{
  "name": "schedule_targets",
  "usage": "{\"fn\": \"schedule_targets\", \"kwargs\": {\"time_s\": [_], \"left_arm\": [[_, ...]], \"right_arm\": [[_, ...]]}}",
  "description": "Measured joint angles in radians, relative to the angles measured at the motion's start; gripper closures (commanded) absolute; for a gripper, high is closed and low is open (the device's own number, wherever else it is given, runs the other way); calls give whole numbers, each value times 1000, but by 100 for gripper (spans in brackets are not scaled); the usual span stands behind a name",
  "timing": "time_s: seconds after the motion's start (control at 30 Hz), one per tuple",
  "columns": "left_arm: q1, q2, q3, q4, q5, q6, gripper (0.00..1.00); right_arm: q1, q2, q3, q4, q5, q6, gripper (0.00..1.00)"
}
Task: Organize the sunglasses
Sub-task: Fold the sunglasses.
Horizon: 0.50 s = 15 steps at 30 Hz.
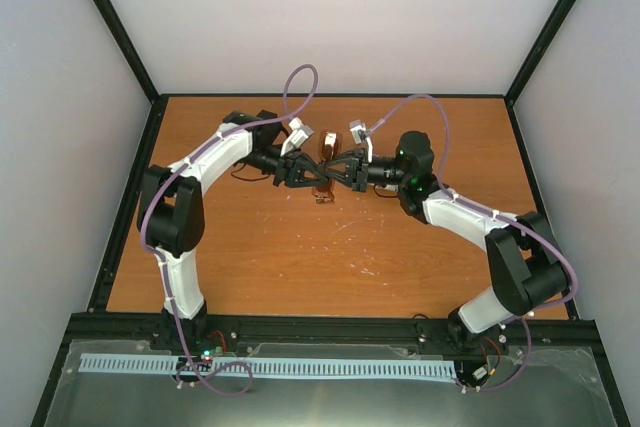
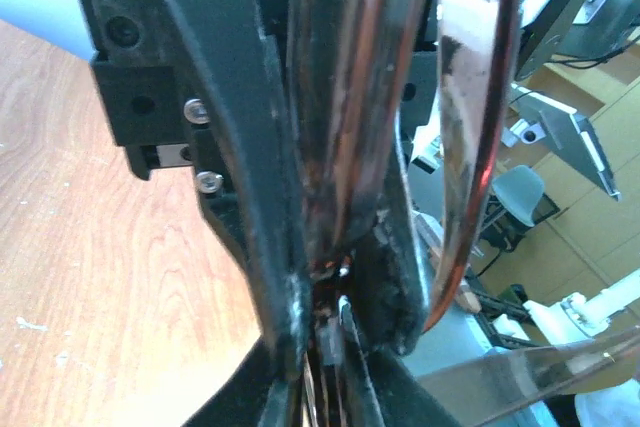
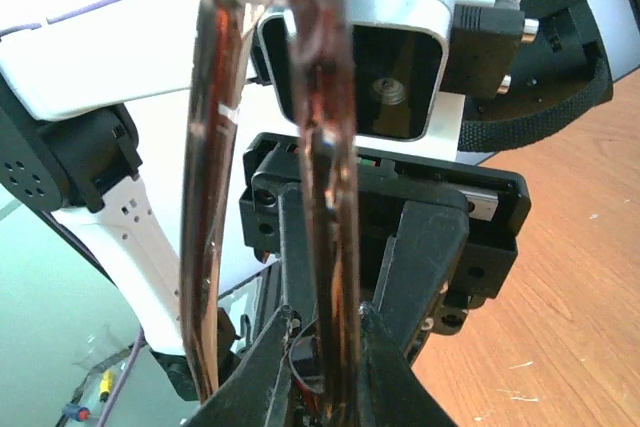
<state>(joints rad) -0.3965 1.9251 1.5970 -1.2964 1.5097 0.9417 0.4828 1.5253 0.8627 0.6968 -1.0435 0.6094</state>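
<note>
The sunglasses (image 1: 327, 155), thin reddish-brown frame with brownish lenses, are held upright above the middle of the wooden table, between the two grippers that meet tip to tip. My left gripper (image 1: 314, 173) comes in from the left and is opening at the sunglasses' middle. My right gripper (image 1: 340, 173) faces it from the right, shut on them. In the left wrist view the frame (image 2: 345, 97) rises from my left gripper (image 2: 328, 322). In the right wrist view a folded part of the sunglasses (image 3: 330, 197) stands between my right gripper (image 3: 330, 357).
The orange-brown table (image 1: 300, 257) is bounded by black rails and white walls on three sides. Purple cables loop above both arms. In the right wrist view the left arm's camera housing (image 3: 395, 77) sits directly behind the glasses.
</note>
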Motion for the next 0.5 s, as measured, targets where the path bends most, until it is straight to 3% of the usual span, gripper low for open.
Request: {"fn": "schedule_targets", "kwargs": {"time_s": [0.03, 0.07, 0.1, 0.3, 0.5], "left_arm": [[0, 0, 0, 3, 0, 0, 51], [-4, 1, 0, 2, 2, 5, 22], [-13, 1, 0, -2, 5, 6, 3], [-55, 0, -1, 2, 2, -12, 1], [9, -106, -148, 227, -162, -185, 0]], "right_arm": [[0, 1, 0, -3, 2, -4, 97], [0, 3, 0, -3, 3, -7, 97], [1, 6, 0, -5, 12, -8, 97], [-2, 6, 13, -102, 60, -64, 97], [-4, -84, 74, -484, 227, -251, 97]]}}
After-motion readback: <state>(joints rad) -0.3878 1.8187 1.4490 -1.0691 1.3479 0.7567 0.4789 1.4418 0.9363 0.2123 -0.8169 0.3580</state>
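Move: Both hands meet at the sunglasses, already pinched by each. Their middle lies about 2 cm ahead and 2 cm to the right of the left hand, and some 1 cm ahead and 2 cm to the left of the right hand, level with both. The case, mostly hidden under the right gripper, stands roughly 10 cm ahead of the right hand, 12 cm to its right and 23 cm below. The left fingers spring from nearly shut to wide open and let go of the sunglasses, the left hand first easing about 2 cm back and to the right, then sinking some 3 cm as it starts back leftward and forward. The right hand keeps its pinch and takes the sunglasses forward and down, about 2.5 cm each way, drawing a little to the right as the wrist turns clockwise and its left-pointing fingertips dip, each by some 10 degrees. ##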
